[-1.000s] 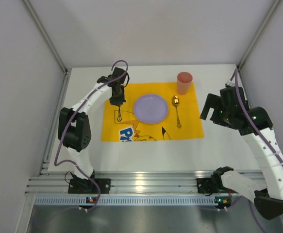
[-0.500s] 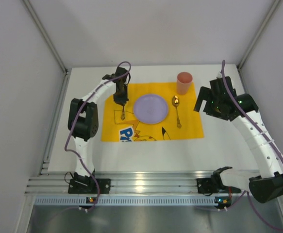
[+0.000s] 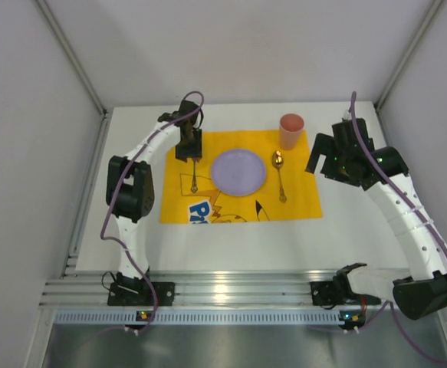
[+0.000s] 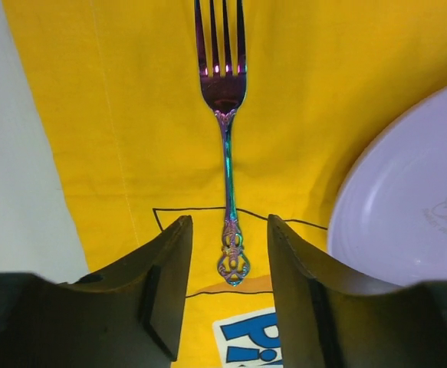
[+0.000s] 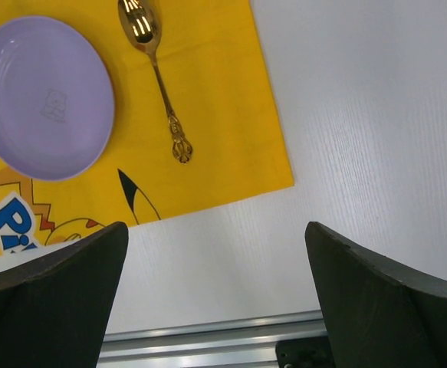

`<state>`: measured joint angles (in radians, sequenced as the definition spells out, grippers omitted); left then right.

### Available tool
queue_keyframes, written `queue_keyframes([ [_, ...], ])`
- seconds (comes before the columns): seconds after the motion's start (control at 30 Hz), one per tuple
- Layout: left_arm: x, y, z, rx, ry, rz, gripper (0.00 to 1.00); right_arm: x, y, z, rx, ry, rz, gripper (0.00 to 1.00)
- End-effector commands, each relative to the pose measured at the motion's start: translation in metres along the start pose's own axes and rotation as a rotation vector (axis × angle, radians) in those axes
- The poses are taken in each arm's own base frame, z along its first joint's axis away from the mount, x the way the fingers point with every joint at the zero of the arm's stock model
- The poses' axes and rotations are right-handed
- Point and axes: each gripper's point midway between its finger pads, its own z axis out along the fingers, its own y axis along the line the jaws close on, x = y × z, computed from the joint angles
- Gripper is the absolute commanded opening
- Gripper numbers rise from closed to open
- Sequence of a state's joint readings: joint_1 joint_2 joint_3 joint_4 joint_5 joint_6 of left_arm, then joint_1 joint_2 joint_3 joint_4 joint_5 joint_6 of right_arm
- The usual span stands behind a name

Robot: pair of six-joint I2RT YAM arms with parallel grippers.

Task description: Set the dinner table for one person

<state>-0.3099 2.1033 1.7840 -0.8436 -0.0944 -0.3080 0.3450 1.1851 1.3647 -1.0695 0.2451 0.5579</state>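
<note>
An iridescent fork (image 4: 227, 153) lies flat on the yellow mat (image 3: 296, 201), left of the lilac plate (image 3: 238, 170). In the top view the fork (image 3: 194, 181) points away from the arms. My left gripper (image 4: 229, 295) hovers over the fork's head and neck, open, its fingers either side of the handle and clear of it. A gold spoon (image 3: 280, 175) lies right of the plate, with a pink cup (image 3: 290, 130) at the mat's far right corner. My right gripper (image 5: 215, 299) is open and empty above the white dinner table (image 3: 231, 241), right of the mat.
The right wrist view shows the plate (image 5: 43, 96), the spoon (image 5: 158, 77) and the aluminium rail (image 5: 208, 333) at the table's near edge. Grey walls close in the table on the left, right and far sides.
My left gripper has opened and let go of the fork, which now rests on the mat, and moved down slightly. The right arm swung in toward the mat, then held still.
</note>
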Motion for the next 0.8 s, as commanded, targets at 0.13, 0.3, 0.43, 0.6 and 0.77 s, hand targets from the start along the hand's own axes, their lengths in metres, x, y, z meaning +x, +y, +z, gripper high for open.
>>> queue_keyframes([
  [0.13,-0.060,-0.011,-0.100,0.096,-0.230,-0.037,0.70,-0.079,0.035,-0.077,-0.204,-0.260,-0.024,1.00],
  [0.3,-0.068,-0.021,-0.170,0.220,-0.373,-0.073,0.97,-0.104,0.069,-0.140,-0.465,-0.392,-0.115,1.00],
  [0.43,-0.053,-0.011,-0.222,0.272,-0.528,-0.127,0.98,-0.084,0.067,-0.146,-0.526,-0.386,-0.083,1.00],
  [0.6,-0.010,0.019,-0.247,0.277,-0.773,-0.152,0.98,-0.014,0.052,-0.108,-0.561,-0.266,-0.052,1.00],
  [0.77,0.049,0.053,-0.233,0.202,-0.929,-0.047,0.97,0.035,0.022,-0.055,-0.458,-0.217,0.085,1.00],
])
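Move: The fork already lies free on the yellow placemat, some 4 cm below the half-open left fingers, its middle about 1 cm nearer the base and level left to right. From the left hand, the purple plate is about 15 cm right and 2 cm back, the spoon 28 cm right and 3 cm back. From the empty right hand, the fork is roughly 17 cm ahead, 35 cm left and 21 cm below. Lift the left gripper about 20 cm off the fork, opening the fingers fully, then draw it back some 14 cm and slightly left, tipping the fingers up towards level and sinking a little at the end. Meanwhile raise the open, empty right gripper, then bring it back and down towards the base, drifting left and turning counter-clockwise. ##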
